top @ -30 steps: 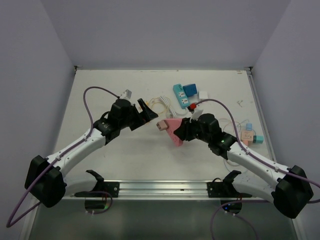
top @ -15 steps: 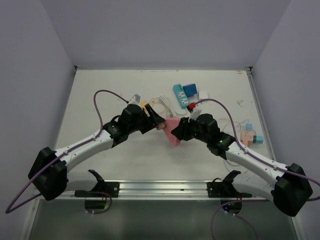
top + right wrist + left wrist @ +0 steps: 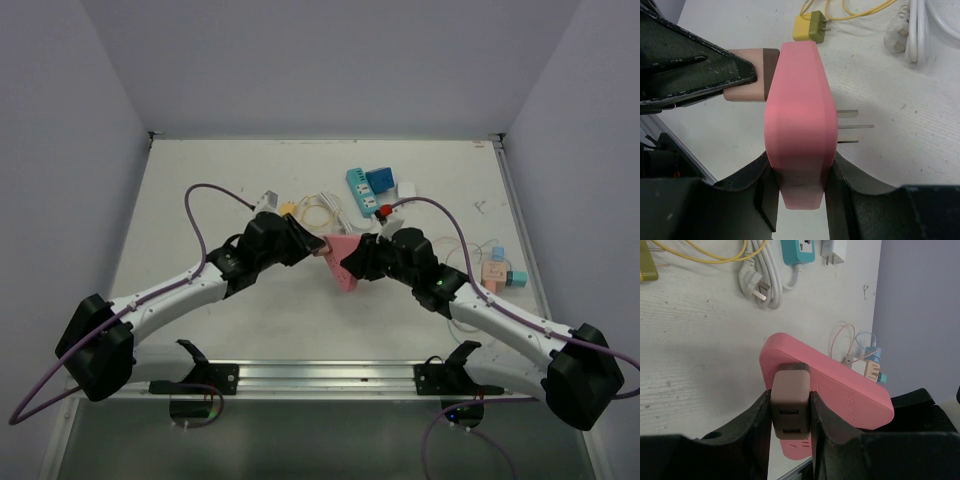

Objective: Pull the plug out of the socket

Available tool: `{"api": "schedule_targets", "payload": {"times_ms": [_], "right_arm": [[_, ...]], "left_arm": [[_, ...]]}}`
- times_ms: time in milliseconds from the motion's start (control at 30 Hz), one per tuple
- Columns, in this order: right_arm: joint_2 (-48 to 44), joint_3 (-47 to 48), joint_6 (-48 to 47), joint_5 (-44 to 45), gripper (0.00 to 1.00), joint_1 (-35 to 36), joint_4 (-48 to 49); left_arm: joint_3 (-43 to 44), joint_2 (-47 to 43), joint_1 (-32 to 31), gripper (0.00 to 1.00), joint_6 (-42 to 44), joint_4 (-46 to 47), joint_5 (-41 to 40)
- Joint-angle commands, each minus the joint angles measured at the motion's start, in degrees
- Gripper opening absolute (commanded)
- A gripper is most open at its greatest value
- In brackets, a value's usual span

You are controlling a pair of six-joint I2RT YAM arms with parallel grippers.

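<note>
A pink socket block (image 3: pixel 347 266) is held above the table with my right gripper (image 3: pixel 362 262) shut on its lower end (image 3: pixel 799 115). A brown-beige plug (image 3: pixel 322 250) with two USB ports sits in the socket's left face (image 3: pixel 791 400). My left gripper (image 3: pixel 790 407) is shut on this plug, one finger pressed on each side. In the right wrist view the plug (image 3: pixel 747 90) juts left from the socket, and metal prongs (image 3: pixel 852 126) stick out of the socket's right side. The right gripper (image 3: pixel 799 175) clamps the pink body.
Behind the arms lie a teal power strip (image 3: pixel 362 190), a blue adapter (image 3: pixel 380 179), a white cable with plug (image 3: pixel 762 285) and a yellow plug with cord (image 3: pixel 811 27). Small coloured blocks with thin wires (image 3: pixel 497 272) lie at the right. A metal rail (image 3: pixel 320 377) runs along the near edge.
My left arm swung right to the socket and its open gripper closed on the plug. The right gripper kept hold of the pink socket, barely shifting.
</note>
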Motion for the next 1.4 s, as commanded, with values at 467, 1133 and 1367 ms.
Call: {"api": "schedule_targets", "payload": {"times_ms": [467, 1133, 1367], "right_arm": [[1.96, -4.24, 8.92, 22.84, 0.0, -1.05, -6.42], [-7.08, -5.03, 2.77, 14.76, 0.0, -2.63, -3.43], [-12.44, -3.98, 0.75, 13.35, 0.0, -2.81, -6.5]], "left_arm": [[-6.37, -11.95, -0.63, 0.0, -3.84, 3.43, -6.38], [8.3, 9.01, 20.55, 0.0, 18.99, -0.36, 11.63], [20.95, 26.52, 23.01, 0.07, 19.89, 1.93, 16.11]]}}
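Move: The peach plug is in the left fingers, seated in the pink socket, whose middle lies about 8 cm to the right and 2 cm back. From that hand the near yellow cube sits some 10 cm ahead and 9 left, the far yellow cube 19 ahead and 10 left, the white cord bundle 18 ahead and 6 right, all roughly 14 cm lower. From the right hand, already gripping the pink socket, the plug is some 9 cm left and 3 ahead. Keep both grips shut and pull the hands apart: ease the left gripper left and slightly back with the plug, while the right snaps right and down, about 8 cm each way, turning some 20 degrees clockwise, then climbs most of the way back up. Next swing the left gripper farther left, then forward and down, carrying the plug out over the yellow cubes. ##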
